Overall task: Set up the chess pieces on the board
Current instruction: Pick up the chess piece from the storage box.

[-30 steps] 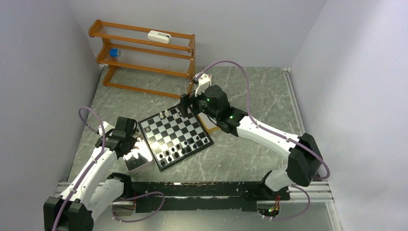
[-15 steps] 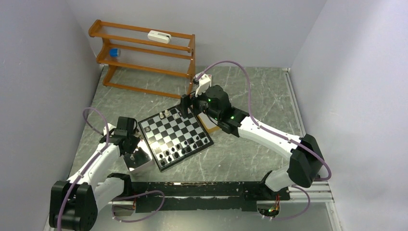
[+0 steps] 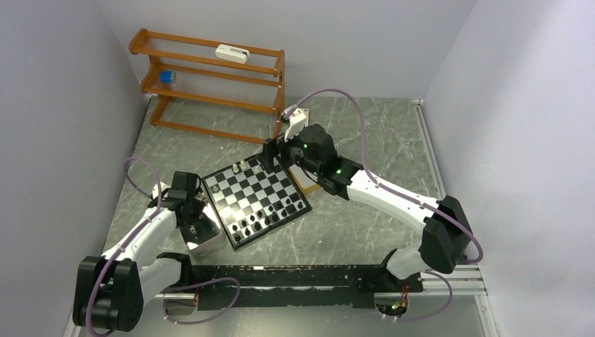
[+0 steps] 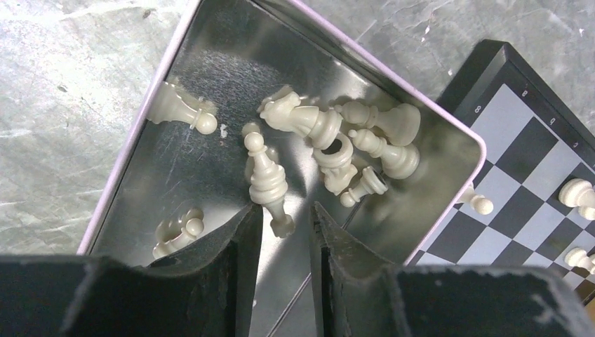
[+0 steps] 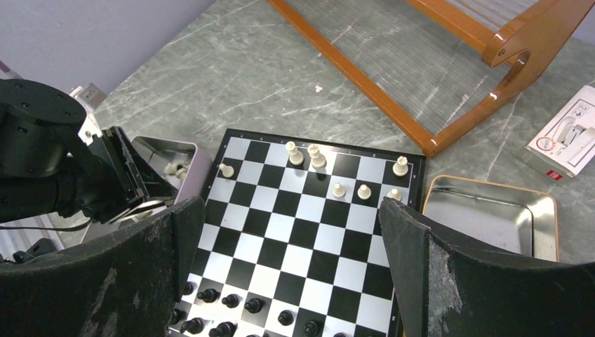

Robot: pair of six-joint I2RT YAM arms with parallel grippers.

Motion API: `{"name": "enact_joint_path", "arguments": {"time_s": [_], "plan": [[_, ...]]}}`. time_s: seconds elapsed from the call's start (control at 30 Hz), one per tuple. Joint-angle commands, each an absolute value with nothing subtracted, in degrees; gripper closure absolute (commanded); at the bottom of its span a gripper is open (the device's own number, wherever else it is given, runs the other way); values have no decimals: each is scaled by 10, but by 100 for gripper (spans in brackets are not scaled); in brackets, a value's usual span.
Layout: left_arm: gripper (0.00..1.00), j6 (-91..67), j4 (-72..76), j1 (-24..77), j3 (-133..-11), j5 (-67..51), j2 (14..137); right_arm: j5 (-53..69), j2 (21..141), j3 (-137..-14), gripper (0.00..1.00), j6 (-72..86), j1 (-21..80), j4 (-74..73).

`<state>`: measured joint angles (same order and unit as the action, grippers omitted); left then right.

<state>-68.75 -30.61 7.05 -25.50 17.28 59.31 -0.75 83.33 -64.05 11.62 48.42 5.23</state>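
The board (image 3: 256, 200) lies between the arms, with black chess pieces (image 3: 263, 219) in its near rows and a few white ones (image 3: 242, 166) at the far side. My left gripper (image 3: 191, 223) reaches into a metal tray (image 4: 217, 70) of loose cream pieces. In the left wrist view its jaws (image 4: 285, 210) stand narrowly open. The thin end of a fallen white piece (image 4: 266, 182) lies between the tips, with a gap beside it. My right gripper (image 5: 289, 203) hangs wide open above the board (image 5: 309, 239), with nothing between its fingers.
A second metal tray (image 5: 491, 210) with an orange rim sits off the board's far right corner. A wooden rack (image 3: 210, 77) stands at the back left with a white box (image 3: 232, 53) on top. A small white box (image 5: 572, 133) lies beside the rack.
The left arm has drawn its gripper nearer and lower over the tray, and its jaws have narrowed a little. The right arm has not moved.
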Motion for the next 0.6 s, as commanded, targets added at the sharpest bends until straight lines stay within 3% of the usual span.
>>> {"name": "enact_joint_path", "arguments": {"time_s": [0.0, 0.23, 0.47, 0.57], "plan": [[65, -690, -288, 63, -245, 175, 596, -4, 838, -649, 0, 118, 484, 59], [70, -698, -288, 62, -237, 168, 601, -6, 840, -653, 0, 119, 484, 58], [91, -690, -335, 62, -257, 178, 595, -3, 838, -650, 0, 127, 484, 60], [95, -677, -365, 61, -275, 184, 571, -2, 837, -645, 0, 134, 483, 63]]}}
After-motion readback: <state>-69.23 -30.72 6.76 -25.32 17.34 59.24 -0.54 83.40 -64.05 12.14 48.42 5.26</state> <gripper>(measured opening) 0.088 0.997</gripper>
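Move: The slanting white chess piece is already between the left hand's open fingertips, its middle about 1 cm ahead, 1 cm left and 1 cm below. A white knight lies some 4 cm ahead and 3 cm left, and a bishop in the heap 6 cm ahead, level sideways. One pawn is 2 cm back and 6 cm left, another 5 cm back and 1 cm left, all roughly 2 cm below. From the right hand the piece lies about 8 cm back, 30 cm left and 24 cm lower. The white piece in the storage box gets pinched by its narrow stem, below the wide collar, between the left hand's fingertips, which close from roughly a third open to nearly shut. The hand itself stays in place over the box floor, sinking and easing back up by less than half a centimetre, without turning; the grip effort rises as the fingers meet the piece. ##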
